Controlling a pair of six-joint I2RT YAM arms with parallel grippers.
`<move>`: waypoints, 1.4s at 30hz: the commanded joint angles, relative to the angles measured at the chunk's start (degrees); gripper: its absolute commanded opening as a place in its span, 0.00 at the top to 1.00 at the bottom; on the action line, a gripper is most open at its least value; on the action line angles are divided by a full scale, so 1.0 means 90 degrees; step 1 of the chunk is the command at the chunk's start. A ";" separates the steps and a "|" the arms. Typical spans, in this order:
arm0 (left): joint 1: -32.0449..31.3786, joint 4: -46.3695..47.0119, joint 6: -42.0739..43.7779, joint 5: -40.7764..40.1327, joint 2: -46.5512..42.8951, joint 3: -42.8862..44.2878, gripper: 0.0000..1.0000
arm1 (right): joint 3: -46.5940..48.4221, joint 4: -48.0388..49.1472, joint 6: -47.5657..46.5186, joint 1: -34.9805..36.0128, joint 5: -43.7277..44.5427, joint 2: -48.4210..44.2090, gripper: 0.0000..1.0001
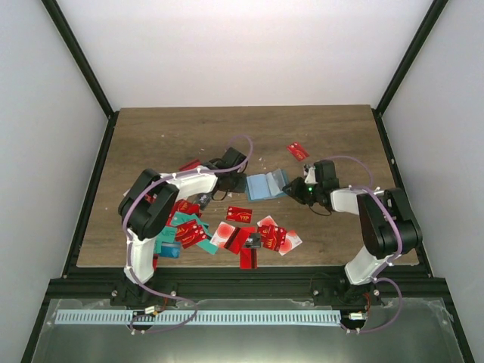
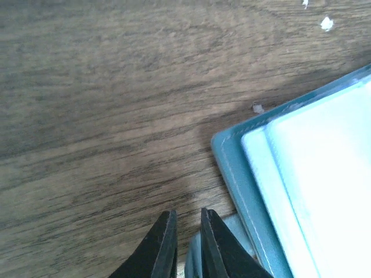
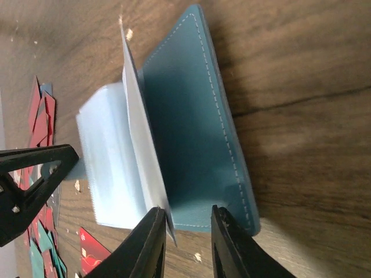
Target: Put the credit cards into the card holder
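Note:
The teal-blue card holder point(image 1: 265, 185) lies open mid-table between both grippers. In the left wrist view its stitched corner point(image 2: 246, 185) is just right of my left gripper point(image 2: 186, 213), whose jaws stand a narrow gap apart with a teal edge showing low between them. My right gripper point(image 3: 188, 209) is open at the holder's near edge point(image 3: 185, 127). A pale inner leaf point(image 3: 136, 127) stands up and touches its left finger. Credit cards point(image 1: 242, 234), mostly red and some teal, lie scattered near the front, with one red card point(image 1: 298, 150) apart at the back.
Red cards point(image 3: 40, 116) show beyond the holder, beside a black finger point(image 3: 40, 168) of the left gripper. Small white crumbs point(image 2: 326, 23) dot the wood. The table's black frame point(image 1: 227, 274) runs along the front, with white walls on the other sides.

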 commanded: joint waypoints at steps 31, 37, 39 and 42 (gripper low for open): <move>-0.0655 -0.1479 0.1421 0.1689 0.2300 0.3665 0.67 | 0.0679 -0.0507 -0.0552 -0.0022 -0.0123 -0.0025 0.79; -0.0673 -0.1048 0.1096 0.1614 0.2020 0.2703 0.66 | 0.0741 -0.0835 -0.0640 -0.0021 -0.0227 -0.0729 0.78; -0.0673 -0.0804 0.0936 0.1802 0.1877 0.2339 0.66 | 0.0687 -0.0783 -0.0675 -0.0006 -0.0470 -0.0995 0.77; -0.0679 -0.0424 0.0607 0.2069 0.1538 0.1791 0.66 | 0.0581 -0.0508 -0.0672 0.0114 -0.1074 -0.1223 0.77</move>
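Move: The card holder's right flap, partly raised, is about 12 cm to the left hand's right and 1 cm ahead, roughly at fingertip height. The holder's left half begins beside that hand, its middle some 5 cm right and level with it; a red VIP card lies 10 cm back, 1 cm left. From the right hand the flap's middle is about 3 cm ahead and 3 cm left; a lone red card is 12 cm ahead, 2 cm right. Left hand arcs about 13 cm right over the holder, down onto its right flap; right hand then rises 6 cm. ##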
